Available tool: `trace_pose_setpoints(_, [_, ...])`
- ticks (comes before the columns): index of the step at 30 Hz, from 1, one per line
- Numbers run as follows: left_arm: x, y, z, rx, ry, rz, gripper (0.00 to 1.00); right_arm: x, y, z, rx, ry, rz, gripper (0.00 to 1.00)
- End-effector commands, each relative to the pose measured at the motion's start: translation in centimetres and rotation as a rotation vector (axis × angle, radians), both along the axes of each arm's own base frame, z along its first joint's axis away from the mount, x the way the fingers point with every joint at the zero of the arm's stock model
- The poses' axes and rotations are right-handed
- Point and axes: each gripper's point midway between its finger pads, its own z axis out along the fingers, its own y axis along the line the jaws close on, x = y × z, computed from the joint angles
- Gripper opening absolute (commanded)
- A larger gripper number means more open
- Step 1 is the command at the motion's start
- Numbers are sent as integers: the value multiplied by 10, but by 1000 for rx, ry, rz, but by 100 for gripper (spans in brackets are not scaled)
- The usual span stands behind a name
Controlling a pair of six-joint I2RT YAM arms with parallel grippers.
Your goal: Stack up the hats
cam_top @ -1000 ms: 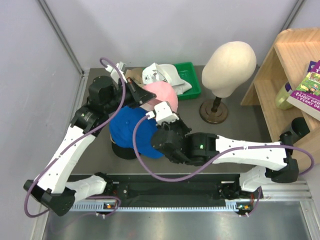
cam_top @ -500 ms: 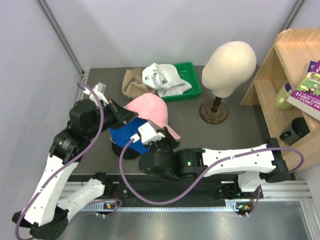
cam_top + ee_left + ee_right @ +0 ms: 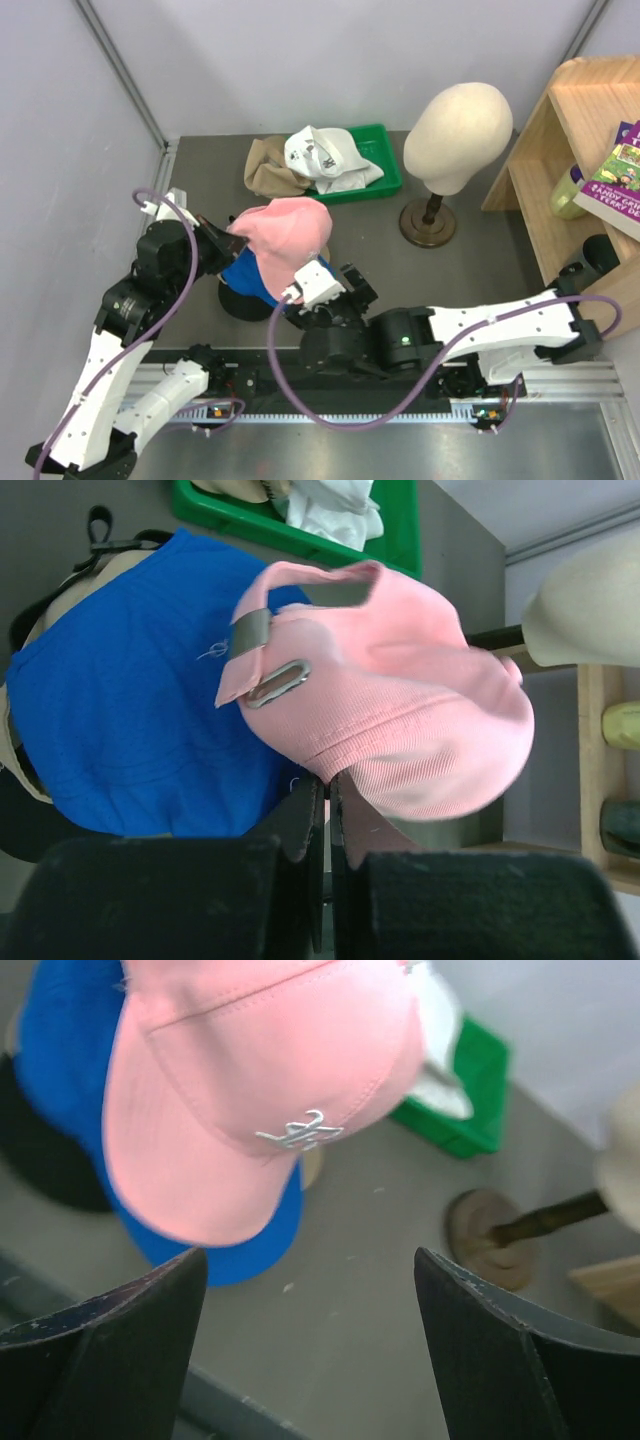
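A pink hat (image 3: pixel 288 232) hangs over the blue hat (image 3: pixel 246 279), which sits on a black hat (image 3: pixel 237 303) at the table's left. My left gripper (image 3: pixel 327 779) is shut on the pink hat's (image 3: pixel 400 710) lower edge, below its back strap; it comes in from the hat's left in the top view (image 3: pixel 226 241). My right gripper (image 3: pixel 308 1256) stands open with nothing between its fingers, just in front of the pink brim (image 3: pixel 200 1185). A white hat with a dark logo (image 3: pixel 322 156) lies in the green bin (image 3: pixel 386 152), with a khaki-brown hat (image 3: pixel 268 167) beside it.
A cream mannequin head (image 3: pixel 459 122) on a round wooden stand (image 3: pixel 428 222) rises at the back right. A wooden shelf (image 3: pixel 560 160) with books and a bottle fills the right edge. Grey walls close the left and back.
The right gripper has opened, let go of the pink hat's brim and drawn back. The left gripper has carried the pink hat left and nearer, over the blue hat.
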Motion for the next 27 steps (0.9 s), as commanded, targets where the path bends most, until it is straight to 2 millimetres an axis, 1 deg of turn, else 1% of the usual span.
trace_pose_setpoints(1, [0, 11, 1, -25, -19, 71, 0, -38, 10, 6, 314, 276, 215, 84])
trace_pose_setpoints(2, [0, 15, -2, -20, -19, 92, 0, -48, 16, 0, 383, 391, 263, 85])
trace_pose_setpoints(3, [-1, 17, -1, -29, -28, 106, 0, -50, 11, -5, 429, 446, 268, 85])
trace_pose_setpoints(4, [-1, 18, 1, -35, -39, 109, 0, -52, 21, 0, 516, 530, 320, 84])
trace_pose_setpoints(5, [-2, 18, -1, -35, -35, 113, 0, -54, 24, -1, 567, 583, 344, 85])
trace_pose_setpoints(6, [-2, 18, -1, -41, -36, 116, 0, -54, 21, -6, 610, 625, 366, 85])
trace_pose_setpoints(7, [-1, 18, -2, -46, -35, 117, 0, -50, 22, -8, 656, 684, 391, 84])
trace_pose_setpoints(8, [0, 17, -3, -49, -32, 119, 0, -48, 29, 11, 793, 706, 430, 84])
trace_pose_setpoints(9, [0, 18, -4, -53, -29, 130, 0, -46, 21, 0, 838, 735, 438, 84])
trace_pose_setpoints(10, [1, 20, -4, -54, -29, 143, 0, -37, 18, -1, 900, 764, 435, 84])
trace_pose_setpoints(11, [1, 22, -4, -65, -31, 157, 0, -34, 17, -12, 994, 815, 410, 83])
trace_pose_setpoints(12, [3, 26, -3, -63, -37, 182, 0, -32, 10, -4, 1075, 828, 419, 83])
trace_pose_setpoints(13, [3, 27, -3, -65, -39, 194, 0, -27, 6, -7, 1125, 849, 392, 82])
trace_pose_setpoints(14, [2, 30, -1, -74, -47, 207, 0, -27, 4, -23, 1184, 910, 347, 82])
trace_pose_setpoints(16, [2, 34, -1, -73, -54, 232, 0, -27, -1, -27, 1285, 967, 318, 82])
trace_pose_setpoints(17, [1, 36, -1, -76, -55, 238, 0, -26, -4, -47, 1292, 991, 289, 82])
trace_pose_setpoints(18, [0, 36, 0, -81, -59, 240, 0, -25, -4, -33, 1384, 987, 329, 82])
trace_pose_setpoints(19, [0, 36, -1, -82, -57, 239, 0, -21, -6, -34, 1458, 1009, 309, 82])
trace_pose_setpoints(20, [0, 36, -2, -82, -50, 241, 0, -18, -10, -49, 1493, 1016, 286, 82])
trace_pose_setpoints(21, [0, 36, -4, -81, -42, 241, 0, -15, -10, -41, 1565, 1012, 311, 82])
trace_pose_setpoints(22, [-1, 36, -7, -82, -34, 242, 0, -13, -11, -41, 1607, 1021, 310, 82])
trace_pose_setpoints(23, [-1, 35, -8, -89, -31, 243, 0, -10, -7, -56, 1594, 1031, 282, 82])
trace_pose_setpoints(24, [-2, 35, -9, -93, -28, 244, 0, -9, -6, -47, 1632, 1024, 312, 82])
trace_pose_setpoints(25, [-2, 35, -10, -94, -25, 245, 0, -10, -3, -48, 1630, 1031, 324, 82])
trace_pose_setpoints(26, [-3, 36, -10, -97, -26, 247, 0, -9, 4, -57, 1612, 1039, 309, 82])
trace_pose_setpoints(27, [-4, 37, -12, -94, -21, 251, 0, -8, 7, -57, 1620, 1045, 320, 82])
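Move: Pinched by its rear edge in the left fingers, the pink hat has its middle about 9 cm right of that hand and slightly below; the blue hat on the stack, where it is being taken, lies some 4 cm ahead, 5 cm right and 12 cm below. The empty right hand has the pink hat about 9 cm ahead, 9 cm left and 2 cm down; the blue hat is roughly 10 cm ahead, 13 cm left and 13 cm below it. Sinking about 12 cm with its fingers still wide open, the right hand first backs off a little from the pink hat, then rolls some 90 degrees, left side rising, until the fingers point mostly left beside the pink and blue brims. The left hand keeps its pinch on the pink hat's rear edge, easing about 3 cm left and slightly down over the stack while turning slightly counter-clockwise. ##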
